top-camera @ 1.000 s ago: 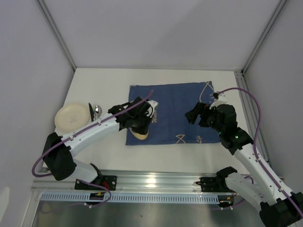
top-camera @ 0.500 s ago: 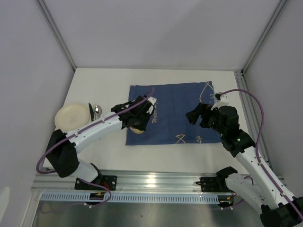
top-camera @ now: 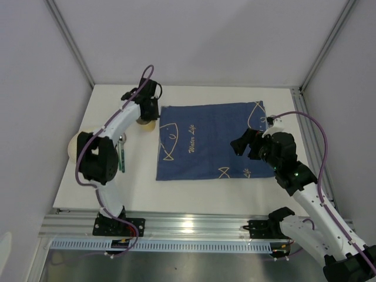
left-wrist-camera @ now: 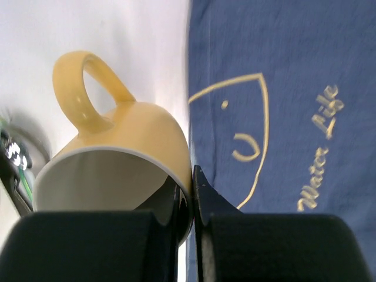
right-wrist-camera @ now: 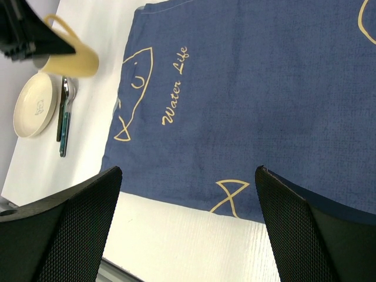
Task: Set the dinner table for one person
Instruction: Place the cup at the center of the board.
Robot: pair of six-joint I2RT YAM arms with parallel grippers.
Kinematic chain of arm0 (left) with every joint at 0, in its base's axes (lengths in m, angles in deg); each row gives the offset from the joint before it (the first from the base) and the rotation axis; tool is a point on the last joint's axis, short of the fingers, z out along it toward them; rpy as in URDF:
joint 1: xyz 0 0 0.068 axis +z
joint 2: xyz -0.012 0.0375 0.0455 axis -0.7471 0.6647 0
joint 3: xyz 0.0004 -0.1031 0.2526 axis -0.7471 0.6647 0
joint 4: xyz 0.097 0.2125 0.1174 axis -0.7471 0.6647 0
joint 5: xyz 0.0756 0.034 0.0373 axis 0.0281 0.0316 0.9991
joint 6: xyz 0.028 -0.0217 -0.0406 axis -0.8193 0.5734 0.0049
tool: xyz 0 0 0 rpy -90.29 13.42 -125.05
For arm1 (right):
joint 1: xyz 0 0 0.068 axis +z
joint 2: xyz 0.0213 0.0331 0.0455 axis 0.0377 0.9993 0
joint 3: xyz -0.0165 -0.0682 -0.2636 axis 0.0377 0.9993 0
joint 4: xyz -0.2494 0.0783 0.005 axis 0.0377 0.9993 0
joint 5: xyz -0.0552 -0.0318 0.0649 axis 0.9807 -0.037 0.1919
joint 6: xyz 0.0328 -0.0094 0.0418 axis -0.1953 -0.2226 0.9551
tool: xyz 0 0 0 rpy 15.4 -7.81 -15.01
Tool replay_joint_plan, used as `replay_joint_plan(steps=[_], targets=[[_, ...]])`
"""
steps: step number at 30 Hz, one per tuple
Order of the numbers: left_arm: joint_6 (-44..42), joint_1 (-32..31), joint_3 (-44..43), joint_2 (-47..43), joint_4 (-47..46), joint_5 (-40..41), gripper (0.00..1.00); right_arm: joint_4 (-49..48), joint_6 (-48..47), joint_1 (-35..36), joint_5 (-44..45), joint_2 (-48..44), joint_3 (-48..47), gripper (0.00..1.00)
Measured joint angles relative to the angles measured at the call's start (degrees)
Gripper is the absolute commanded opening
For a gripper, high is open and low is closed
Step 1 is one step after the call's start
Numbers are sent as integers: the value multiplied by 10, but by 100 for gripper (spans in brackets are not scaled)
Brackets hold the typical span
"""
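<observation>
My left gripper [top-camera: 147, 110] is shut on the wall of a yellow mug [top-camera: 145, 121], one finger inside the rim and one outside. In the left wrist view the mug [left-wrist-camera: 141, 129] shows its handle pointing away from my gripper [left-wrist-camera: 191, 200]. It is over the white dinner table [top-camera: 194, 194], just off the far left corner of the dark blue cloth [top-camera: 211, 141]. Whether it rests on the table I cannot tell. My right gripper [top-camera: 244, 144] hovers open over the cloth's near right part [right-wrist-camera: 247, 88], with nothing between its jaws [right-wrist-camera: 188, 176].
A cream plate [top-camera: 75, 145] lies at the table's left edge, partly behind my left arm. Beside it lie a spoon and a green-handled piece of cutlery [top-camera: 121, 157]. The right wrist view also shows the plate [right-wrist-camera: 36, 104] and cutlery [right-wrist-camera: 63, 117].
My left arm has swung the mug from over the cloth's near left part to the far left, beyond the cloth's corner. The right arm has hardly moved.
</observation>
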Motion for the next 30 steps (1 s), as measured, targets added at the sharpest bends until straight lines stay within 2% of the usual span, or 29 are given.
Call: replay_joint_plan(steps=[9, 16, 23, 30], targets=[[20, 18, -288, 219, 73, -35, 0, 12, 0, 5, 1, -9, 0, 99], [26, 57, -302, 252, 126, -42, 1, 35, 0, 6, 17, -40, 0, 100], [25, 110, -302, 252, 132, -33, 0, 36, 0, 6, 23, -43, 0, 99], [25, 119, -321, 254, 149, -28, 1, 35, 0, 6, 25, -33, 0, 99]])
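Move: Out to the left of the blue cloth lies the bare table spot that the left hand carries the cup to, about 8 cm ahead of that hand, 7 cm to its left and some 13 cm below. The cloth's middle is about 31 cm right and 2 cm back, the cutlery 15 cm left and 8 cm back, the plate 33 cm left and 6 cm back, all at table height. From the right hand, the spot lies roughly 24 cm ahead, 44 cm left and 22 cm below. Keeping its pinch on the cup's rim, the left hand pushes about 8 cm forward along the cloth's left edge, sinks some 4 cm, then swings roughly 9 cm left, away from the cloth and low over the bare table. The wrist tips down slightly and turns about 15 degrees counter-clockwise. ##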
